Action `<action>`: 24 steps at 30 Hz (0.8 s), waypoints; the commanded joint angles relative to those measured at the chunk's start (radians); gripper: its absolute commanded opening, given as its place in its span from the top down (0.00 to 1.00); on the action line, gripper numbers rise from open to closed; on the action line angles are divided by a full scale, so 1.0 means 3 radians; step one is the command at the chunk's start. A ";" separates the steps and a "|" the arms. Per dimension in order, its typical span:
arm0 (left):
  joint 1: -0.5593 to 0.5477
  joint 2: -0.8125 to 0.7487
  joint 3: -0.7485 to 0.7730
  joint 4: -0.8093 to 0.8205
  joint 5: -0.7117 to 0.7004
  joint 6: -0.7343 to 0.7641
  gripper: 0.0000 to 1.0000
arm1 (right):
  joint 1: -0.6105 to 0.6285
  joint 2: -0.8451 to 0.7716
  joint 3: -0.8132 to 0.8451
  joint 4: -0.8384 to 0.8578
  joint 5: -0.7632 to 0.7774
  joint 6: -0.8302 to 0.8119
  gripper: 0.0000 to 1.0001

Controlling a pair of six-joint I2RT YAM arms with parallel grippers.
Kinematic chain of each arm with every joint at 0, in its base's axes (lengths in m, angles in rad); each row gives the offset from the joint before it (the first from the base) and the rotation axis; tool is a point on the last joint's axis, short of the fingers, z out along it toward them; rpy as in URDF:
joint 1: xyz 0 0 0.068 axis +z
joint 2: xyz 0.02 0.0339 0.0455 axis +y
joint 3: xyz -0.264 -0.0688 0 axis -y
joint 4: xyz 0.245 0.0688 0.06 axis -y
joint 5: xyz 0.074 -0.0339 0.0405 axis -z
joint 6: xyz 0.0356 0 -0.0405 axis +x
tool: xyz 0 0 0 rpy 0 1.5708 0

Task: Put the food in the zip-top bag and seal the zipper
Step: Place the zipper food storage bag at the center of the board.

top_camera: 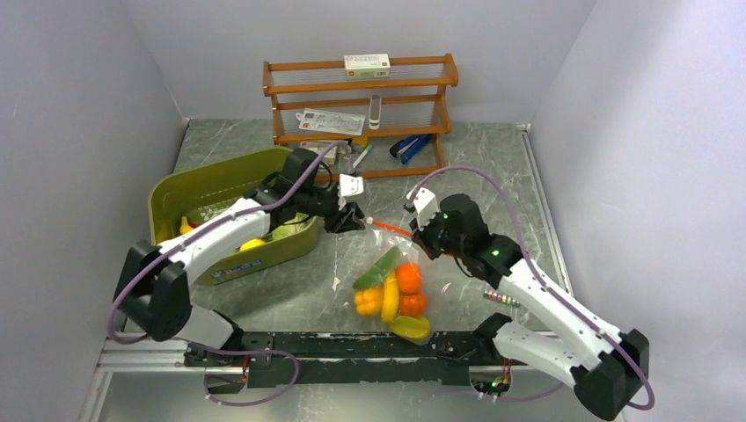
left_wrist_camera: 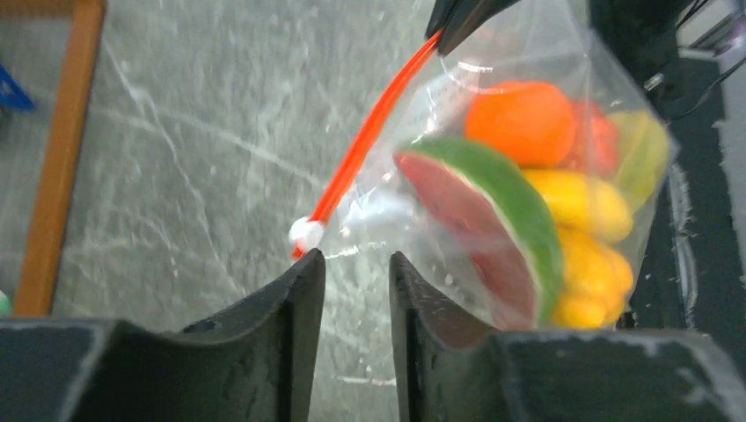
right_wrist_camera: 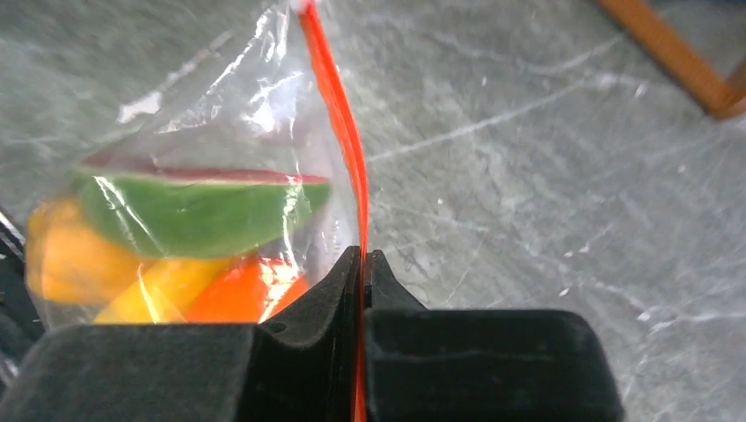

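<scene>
The clear zip-top bag point(top_camera: 393, 286) hangs from its orange-red zipper point(top_camera: 392, 229), its lower end by the table's front edge. Inside is the food: a green-rinded watermelon slice point(left_wrist_camera: 501, 198), an orange round point(left_wrist_camera: 519, 119) and yellow pieces point(left_wrist_camera: 585, 204). My right gripper point(right_wrist_camera: 362, 257) is shut on the zipper point(right_wrist_camera: 339, 114) partway along. My left gripper point(left_wrist_camera: 356, 259) stands slightly open at one end. The zipper's white tab point(left_wrist_camera: 306, 233) lies just past its left fingertip, and only the table shows between its fingers.
An olive-green tub point(top_camera: 176, 195) holding more toy food sits at the left, under my left arm. A wooden rack point(top_camera: 361, 88) stands at the back with white packets point(top_camera: 330, 120), a small box point(top_camera: 367, 63) and a blue stapler point(top_camera: 413, 145).
</scene>
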 commanded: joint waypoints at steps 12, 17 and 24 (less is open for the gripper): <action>0.0027 -0.0424 0.0230 0.0055 -0.0588 -0.0333 0.37 | -0.0654 0.0540 -0.0153 0.0942 -0.0006 -0.0027 1.00; 0.0030 -0.0780 0.0044 0.0165 -0.0842 -0.0611 0.01 | -0.0685 0.0845 -0.0072 0.1192 0.0086 0.0000 1.00; 0.0027 -0.1294 -0.0230 0.0123 -0.1628 -0.1063 0.01 | -0.0686 0.0539 -0.0015 0.1242 0.0179 0.0275 0.68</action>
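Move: From the right hand, holding the zipper's right end, the clear middle of the board for the bag lies about 8 cm ahead and 15 cm below. The food in the bag hangs roughly 14 cm back, 7 left and 8 lower; the rack's near rail is some 20 ahead, 6 left and 13 below. From the left hand, the bag's free zipper end is only about 1 cm ahead, 3 right and 1 below, with the green tub's middle 33 cm left, level fore and aft, 12 lower. Still pinching the zipper's right end, the right hand draws the bag forward about 8 cm over the board, sinking some 5 cm and easing slightly right with a small clockwise turn, then starts to part its fingers and lifts a touch. The left hand, already off the zipper, dips briefly, then climbs away to roughly 9 cm above its start, drifting left and spreading its fingers wide. ##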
